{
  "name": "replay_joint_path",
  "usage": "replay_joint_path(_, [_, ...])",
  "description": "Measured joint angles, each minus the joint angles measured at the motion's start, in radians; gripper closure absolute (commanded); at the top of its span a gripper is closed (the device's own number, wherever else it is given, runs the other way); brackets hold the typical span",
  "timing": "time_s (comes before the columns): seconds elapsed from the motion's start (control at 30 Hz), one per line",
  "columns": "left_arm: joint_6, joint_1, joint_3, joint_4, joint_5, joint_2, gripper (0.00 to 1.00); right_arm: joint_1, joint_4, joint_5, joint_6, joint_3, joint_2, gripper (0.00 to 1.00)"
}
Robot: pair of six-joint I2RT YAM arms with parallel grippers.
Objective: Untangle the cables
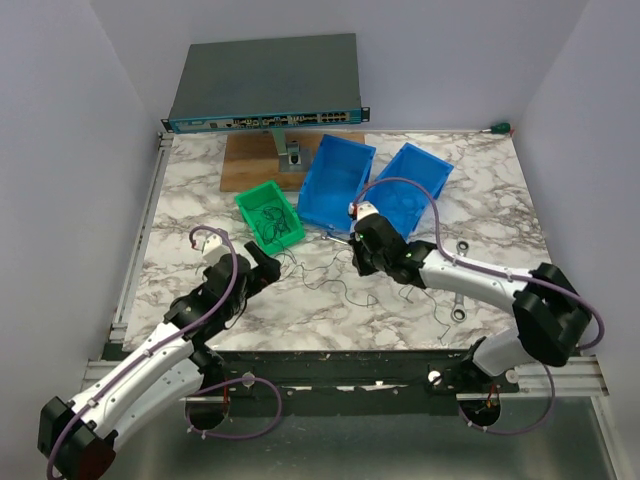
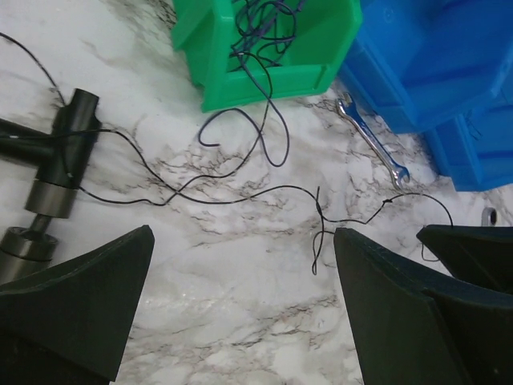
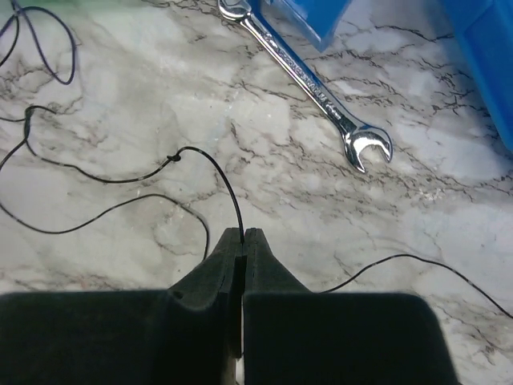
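Note:
Thin black cables point(image 1: 335, 280) trail in loose curves over the marble table between my two arms. One black strand point(image 3: 218, 172), knotted partway along, runs straight into my right gripper point(image 3: 243, 234), which is shut on it just above the tabletop. In the top view that gripper point(image 1: 357, 262) sits in front of the blue bins. A scribble of dark blue cables point(image 2: 258, 36) fills the green bin point(image 2: 321, 60) and spills over its front wall. My left gripper point(image 2: 242, 233) hangs open over bare marble, the long black strand point(image 2: 232, 200) lying just beyond its fingertips and untouched.
Two blue bins point(image 1: 340, 180) stand behind the right gripper. A silver wrench point(image 3: 309, 80) lies beside them and another point(image 1: 458, 305) by the right forearm. A network switch point(image 1: 265, 85) on a wooden board point(image 1: 250, 165) occupies the back. A black hammer lies at the left.

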Motion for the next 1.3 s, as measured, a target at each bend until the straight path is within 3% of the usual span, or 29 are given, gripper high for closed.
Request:
replay_joint_path(0.23, [-0.024, 0.0, -0.028, 0.128, 0.095, 0.03, 0.01, 0.0, 0.004, -0.055, 0.001, -0.036, -0.172, 0.99])
replay_joint_path(0.6, [-0.061, 0.0, -0.004, 0.161, 0.135, 0.08, 0.02, 0.0, 0.017, -0.084, 0.0, -0.071, -0.325, 0.99])
replay_joint_path(1.0, [-0.117, 0.0, 0.004, 0.232, 0.159, 0.195, 0.01, 0.0, 0.027, -0.134, 0.008, -0.093, -0.35, 0.99])
replay_joint_path(1.3, [-0.288, 0.0, 0.005, 0.33, 0.175, 0.322, 0.03, 0.0, 0.034, -0.203, 0.034, -0.124, -0.44, 0.99])
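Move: The right hand already pinches the black cable, just off the table. From this hand, the cable's small knot lies about 4 cm ahead, 5 cm left and 5 cm lower; the wrench is some 10 cm ahead, 3 cm left, 6 cm below. From the open left hand, the knot is roughly 17 cm right, 4 cm ahead and 9 cm down, while the green bin lies 15 cm straight ahead, 8 cm below. Keeping its pinch on the black cable, the right hand lifts about 11 cm, steeply at first, while drawing back some 5 cm away from the wrench, its left side rolling up about 20 degrees. The empty left hand, fingers wide open, swings right about 7 cm and a little forward, passing in front of the green bin with its left side rolling down. ##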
